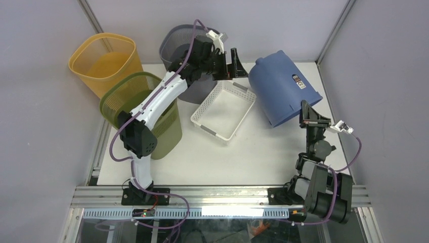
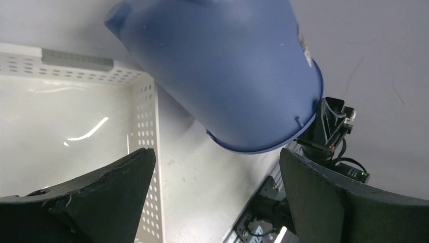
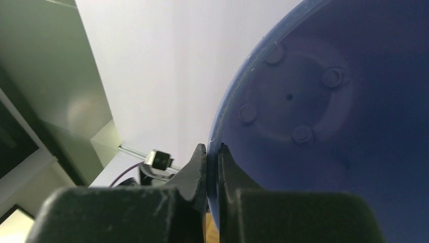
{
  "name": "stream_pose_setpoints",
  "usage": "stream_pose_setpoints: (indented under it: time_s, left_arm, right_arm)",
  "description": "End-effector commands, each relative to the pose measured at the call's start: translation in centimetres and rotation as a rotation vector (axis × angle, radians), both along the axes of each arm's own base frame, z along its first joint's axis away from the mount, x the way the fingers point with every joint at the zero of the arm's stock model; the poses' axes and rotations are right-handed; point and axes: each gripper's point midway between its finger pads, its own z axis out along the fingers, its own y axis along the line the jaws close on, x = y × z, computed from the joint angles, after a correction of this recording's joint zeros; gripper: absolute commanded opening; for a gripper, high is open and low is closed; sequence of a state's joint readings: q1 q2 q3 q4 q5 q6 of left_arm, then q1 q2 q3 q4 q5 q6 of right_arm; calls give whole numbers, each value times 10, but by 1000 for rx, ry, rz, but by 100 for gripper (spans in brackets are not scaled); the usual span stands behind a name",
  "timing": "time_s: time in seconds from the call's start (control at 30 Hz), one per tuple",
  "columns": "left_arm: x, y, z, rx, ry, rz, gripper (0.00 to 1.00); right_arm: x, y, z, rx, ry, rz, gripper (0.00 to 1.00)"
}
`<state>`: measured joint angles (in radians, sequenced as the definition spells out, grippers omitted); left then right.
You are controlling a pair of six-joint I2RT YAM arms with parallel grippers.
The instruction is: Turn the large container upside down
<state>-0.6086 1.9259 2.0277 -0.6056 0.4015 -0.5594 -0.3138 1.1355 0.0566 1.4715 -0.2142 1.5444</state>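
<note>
The large container (image 1: 281, 88) is a blue plastic bucket, lifted and tipped so that its base points up and to the back left and its open mouth faces down toward the front right. My right gripper (image 1: 307, 112) is shut on the container's rim, one finger inside and one outside (image 3: 212, 152). The right wrist view looks into the container's blue inside (image 3: 329, 101). My left gripper (image 1: 230, 68) hovers open just left of the container's base, touching nothing. In the left wrist view the container (image 2: 238, 66) hangs beyond the open gripper (image 2: 215, 154).
A white perforated basket (image 1: 204, 103) lies on the table left of the container, below my left gripper (image 2: 146, 101). A grey mesh bin (image 1: 174, 45), a yellow mesh bin (image 1: 103, 61) and a green mesh bin (image 1: 126, 93) stand at the back left.
</note>
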Motion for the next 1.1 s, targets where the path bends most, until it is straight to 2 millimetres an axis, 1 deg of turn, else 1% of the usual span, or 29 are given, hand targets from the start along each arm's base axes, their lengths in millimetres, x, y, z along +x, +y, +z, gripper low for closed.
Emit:
stream_pose_setpoints:
  time_s: [0.0,0.13,0.23,0.33,0.43,0.57,0.63,0.83,0.93,1.07]
  left_arm:
    - [-13,-12,27,-81,27,-55,99]
    - [-10,-13,37,-102,15,-45,99]
    - [-7,-14,44,-125,8,-39,99]
    - [-9,-15,54,-160,-3,-49,99]
    - [-7,-12,65,-178,-34,-46,99]
    - [7,-1,63,-190,-15,-21,99]
    - [12,1,63,-203,-6,-16,99]
    - [13,2,82,-251,-55,-30,99]
    - [16,4,83,-244,-77,-24,99]
    - [26,7,71,-221,-80,-3,99]
  right_arm:
    - [-39,11,64,-9,-263,49,0]
    - [-50,16,67,-12,-284,71,0]
    - [-56,19,63,-6,-282,82,0]
    - [-62,22,63,-7,-290,99,0]
    - [-67,27,66,-18,-305,119,0]
    - [-72,34,71,-38,-325,149,0]
    - [-73,38,73,-53,-329,166,0]
    - [-73,44,70,-67,-317,199,0]
    - [-74,46,70,-70,-316,214,0]
    - [-77,50,71,-82,-321,233,0]
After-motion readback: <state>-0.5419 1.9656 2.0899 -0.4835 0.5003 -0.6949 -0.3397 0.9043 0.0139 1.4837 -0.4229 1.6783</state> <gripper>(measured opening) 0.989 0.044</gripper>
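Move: My right hand already pinches the rim of the large blue container; the container's middle lies about 12 cm ahead of that hand, 7 cm to its left and 8 cm below. From my open left hand the same middle is some 20 cm to the right, about level fore and aft, and 12 cm lower. Counted from the left hand, the white basket is roughly 3 cm back, 4 cm left and 26 cm down, and the grey bin 7 cm ahead, 17 cm left, 16 cm lower. Keeping the rim pinched, I draw my right hand back about 5 cm while raising it and carrying it left some 4 cm each, tipping the fingers upward and turning counter-clockwise to swing the container's closed end towards my left hand. My left hand, still wide open, dips slightly, then rises and reaches forward beside that end, tilting its fingers up about 10 degrees. ##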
